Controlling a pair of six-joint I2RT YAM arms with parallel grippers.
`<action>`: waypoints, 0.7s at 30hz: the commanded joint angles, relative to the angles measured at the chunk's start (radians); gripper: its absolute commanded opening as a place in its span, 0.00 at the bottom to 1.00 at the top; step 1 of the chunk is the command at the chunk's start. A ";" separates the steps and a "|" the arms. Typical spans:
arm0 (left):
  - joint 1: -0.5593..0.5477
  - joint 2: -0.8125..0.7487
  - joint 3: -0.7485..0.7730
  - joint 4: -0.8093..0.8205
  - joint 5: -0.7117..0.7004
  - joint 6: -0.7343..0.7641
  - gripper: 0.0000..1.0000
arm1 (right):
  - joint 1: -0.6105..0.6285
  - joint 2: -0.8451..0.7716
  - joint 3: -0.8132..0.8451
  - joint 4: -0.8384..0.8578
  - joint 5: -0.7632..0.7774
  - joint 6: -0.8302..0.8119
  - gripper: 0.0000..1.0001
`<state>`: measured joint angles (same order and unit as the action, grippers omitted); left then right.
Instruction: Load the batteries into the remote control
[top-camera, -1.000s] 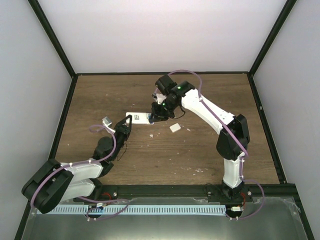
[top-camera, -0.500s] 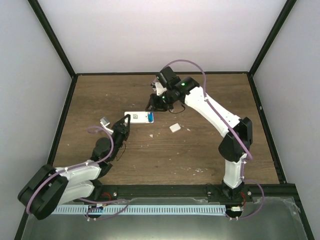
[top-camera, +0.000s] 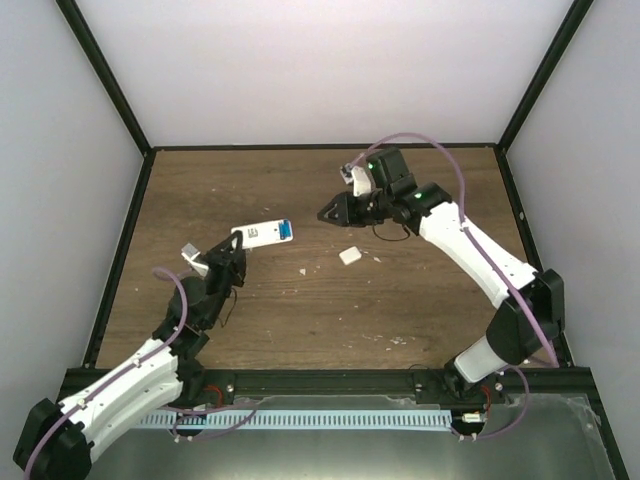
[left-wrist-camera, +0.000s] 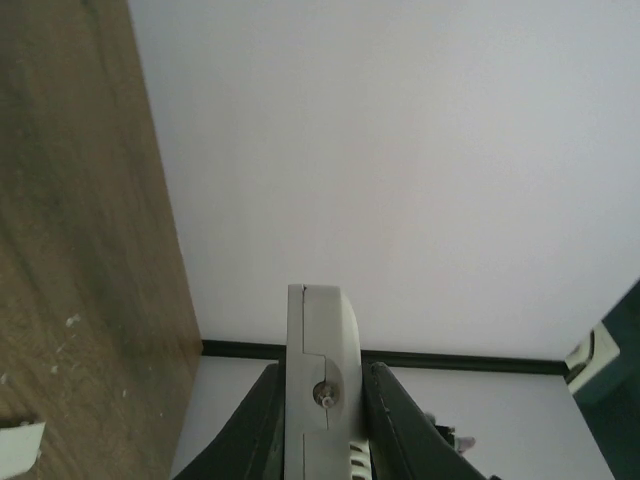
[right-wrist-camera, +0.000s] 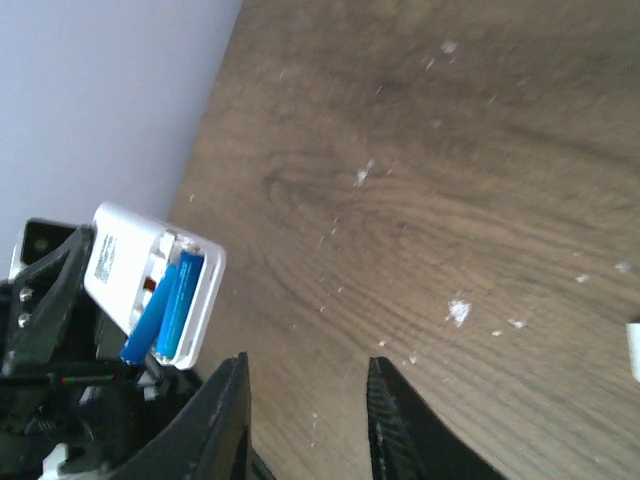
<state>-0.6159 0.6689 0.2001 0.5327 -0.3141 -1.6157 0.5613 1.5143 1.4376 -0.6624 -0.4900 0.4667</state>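
The white remote control (top-camera: 258, 234) is lifted off the table, and my left gripper (top-camera: 237, 247) is shut on its near end. In the left wrist view the remote control (left-wrist-camera: 318, 325) shows edge-on, squeezed between the two dark fingers of the left gripper (left-wrist-camera: 322, 372). Its back faces the right wrist camera: the remote control (right-wrist-camera: 120, 268) has an open compartment with two blue batteries (right-wrist-camera: 168, 302) in it, one slanting outward. My right gripper (top-camera: 328, 213) hangs to the right of the remote, apart from it. The right gripper (right-wrist-camera: 308, 420) is open with nothing between its fingers.
A small white piece (top-camera: 349, 256) lies on the wooden table (top-camera: 420, 300) right of centre, with pale specks around it. The same white piece (right-wrist-camera: 634, 350) shows at the right wrist view's edge. White walls with black frame bars enclose the table.
My right gripper has drawn back to the right, away from the remote's blue end, and opened a little. My left arm has pulled the remote leftward and tilted it up.
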 joint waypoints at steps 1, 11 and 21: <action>-0.001 -0.023 0.026 -0.157 -0.004 -0.144 0.00 | 0.002 0.038 -0.082 0.149 -0.288 0.059 0.29; -0.001 0.016 0.040 -0.130 0.066 -0.161 0.00 | 0.002 0.056 -0.154 0.273 -0.476 0.124 0.42; -0.001 0.031 0.061 -0.143 0.096 -0.153 0.00 | 0.010 0.138 -0.154 0.244 -0.479 0.106 0.48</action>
<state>-0.6159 0.6956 0.2230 0.3710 -0.2409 -1.7630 0.5644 1.6234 1.2728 -0.4118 -0.9432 0.5846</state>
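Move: The slanting blue battery in the remote's open end lies from the right hand about 8 cm to the left, 3 cm back and a couple of centimetres lower. The remote's middle is some 13 cm left and 3 cm back; the white cover on the table lies 7 cm right, 2 cm back and nearly 20 cm below. From the left hand, which grips the remote's other end, that battery is roughly 9 cm right and 2 cm ahead, about level. Still pinching the remote's far end, the left hand lowers it about 3.5 cm, mostly early on, and tips forward some 10 degrees. The right hand closes in on the slanting battery, about 4 cm each left, back and down with a small rise partway, while its fingers open wider and swing counter-clockwise, pointing less steeply down. ##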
